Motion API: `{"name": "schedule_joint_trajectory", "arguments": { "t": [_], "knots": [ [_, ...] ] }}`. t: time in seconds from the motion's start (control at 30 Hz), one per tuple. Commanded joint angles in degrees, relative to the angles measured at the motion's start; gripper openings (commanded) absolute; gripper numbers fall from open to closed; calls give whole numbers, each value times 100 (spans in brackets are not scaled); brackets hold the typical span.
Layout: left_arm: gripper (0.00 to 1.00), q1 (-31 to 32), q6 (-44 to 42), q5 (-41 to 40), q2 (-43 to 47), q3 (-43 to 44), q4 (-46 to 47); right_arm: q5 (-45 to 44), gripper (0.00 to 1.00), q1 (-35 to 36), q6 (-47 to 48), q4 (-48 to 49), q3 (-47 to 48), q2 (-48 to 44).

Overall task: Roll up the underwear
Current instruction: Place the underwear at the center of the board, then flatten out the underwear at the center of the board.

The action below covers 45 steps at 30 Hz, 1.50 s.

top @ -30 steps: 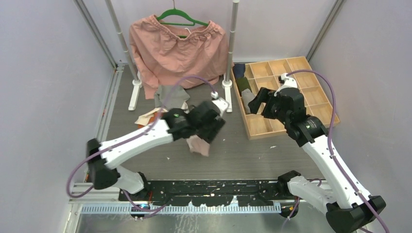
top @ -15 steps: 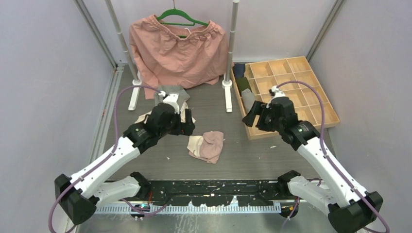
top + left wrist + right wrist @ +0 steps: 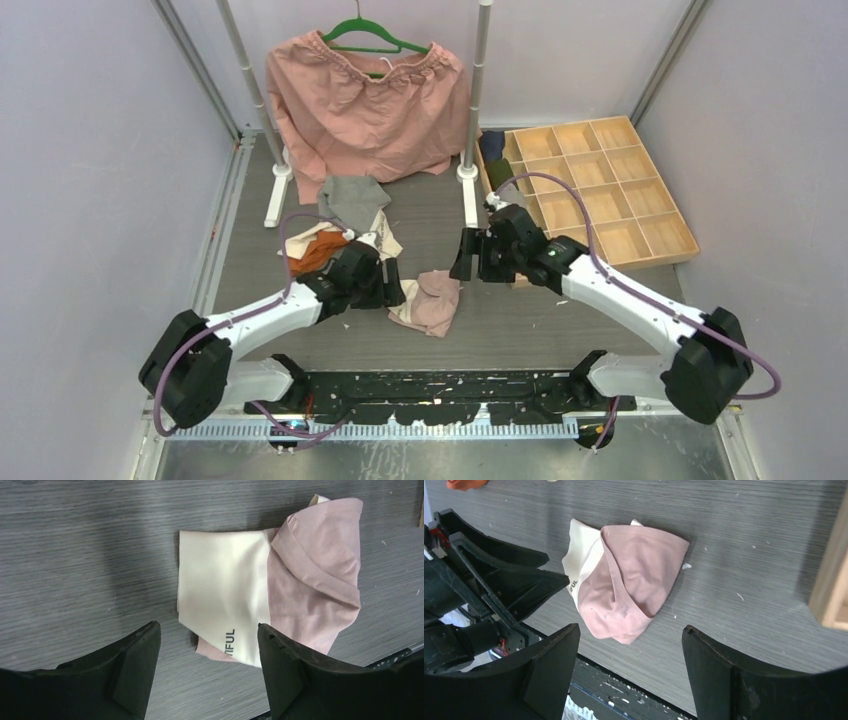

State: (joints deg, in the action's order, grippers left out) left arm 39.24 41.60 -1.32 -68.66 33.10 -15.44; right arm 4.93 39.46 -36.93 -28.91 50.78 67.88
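Observation:
A dusty pink underwear [image 3: 432, 302] with a cream waistband lies crumpled on the grey table between my two grippers. It also shows in the left wrist view [image 3: 310, 590] and the right wrist view [image 3: 631, 585]. My left gripper [image 3: 388, 287] is open just left of it, jaws above the waistband's near edge [image 3: 206, 642]. My right gripper [image 3: 464, 257] is open and empty, hovering just right of and above it [image 3: 631, 635]. Grey [image 3: 352, 198], orange [image 3: 313, 251] and cream [image 3: 383, 243] underwear lie in a pile behind the left gripper.
A large salmon garment on a green hanger [image 3: 365, 95] hangs from a rack with white feet [image 3: 468, 175]. A wooden compartment tray [image 3: 610, 195] at the right holds dark cloth rolls [image 3: 497, 165]. A black rail [image 3: 430, 385] runs along the front edge.
My left gripper left the pink underwear on the table, went back to the pile, then came forward beside it. My right gripper moved left from the tray toward the underwear.

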Motion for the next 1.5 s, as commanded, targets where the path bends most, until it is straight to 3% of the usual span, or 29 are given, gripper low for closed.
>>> {"name": "schedule_joint_trajectory", "arguments": {
  "t": [0.0,0.2,0.5,0.6,0.7,0.77,1.0,1.13,1.47],
  "knots": [
    [71,-13,203,60,-185,-82,822,320,80,126,-7,501,374,675],
    [55,-13,196,14,-429,-221,1132,305,77,297,300,500,1052,1998],
    [49,-13,155,-20,-836,-412,1510,193,73,430,827,133,2072,3365],
    [43,-13,155,31,-1002,-431,1668,200,72,534,942,27,2301,3673],
    [36,-9,155,46,-1082,-443,1749,76,63,606,1034,-106,2479,3954],
    [31,-13,146,42,-1103,-445,1763,-28,51,626,1042,-66,2453,4008],
    [2,-13,61,-85,-929,-318,1631,-654,9,624,977,294,2054,3404],
    [1,-22,-89,-263,-428,3,1149,-1162,1,623,876,513,1654,2546],
    [1,-83,-493,-991,950,1026,3,-2118,1,619,895,209,1365,330]
  ]
}}
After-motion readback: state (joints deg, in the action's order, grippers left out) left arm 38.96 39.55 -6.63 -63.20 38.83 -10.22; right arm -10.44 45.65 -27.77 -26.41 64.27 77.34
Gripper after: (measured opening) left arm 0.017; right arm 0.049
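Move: The pink-and-cream underwear lies bunched on the board, its middle about 6 cm right of the left hand, 2 cm back and 3 cm below. From the right hand that middle is some 6 cm left, 5 cm back and 11 cm down. The orange garment is about 8 cm ahead and 15 cm left of the left hand, the grey cloth 19 cm ahead and 9 cm left. Ahead of the right hand by about 15 cm, and 3 cm right, is the white stand foot. The underwear is taken by its far side with both grippers: the left eases down about 3 cm, slightly forward and right, and shuts on the cream band, while the right swoops down and left roughly 10 cm, reaching forward too, and pinches the pink part. Both then lift it, the left by about 11 cm and forward, the right by some 15 cm while drawing back to the right, fingers tipping up. ##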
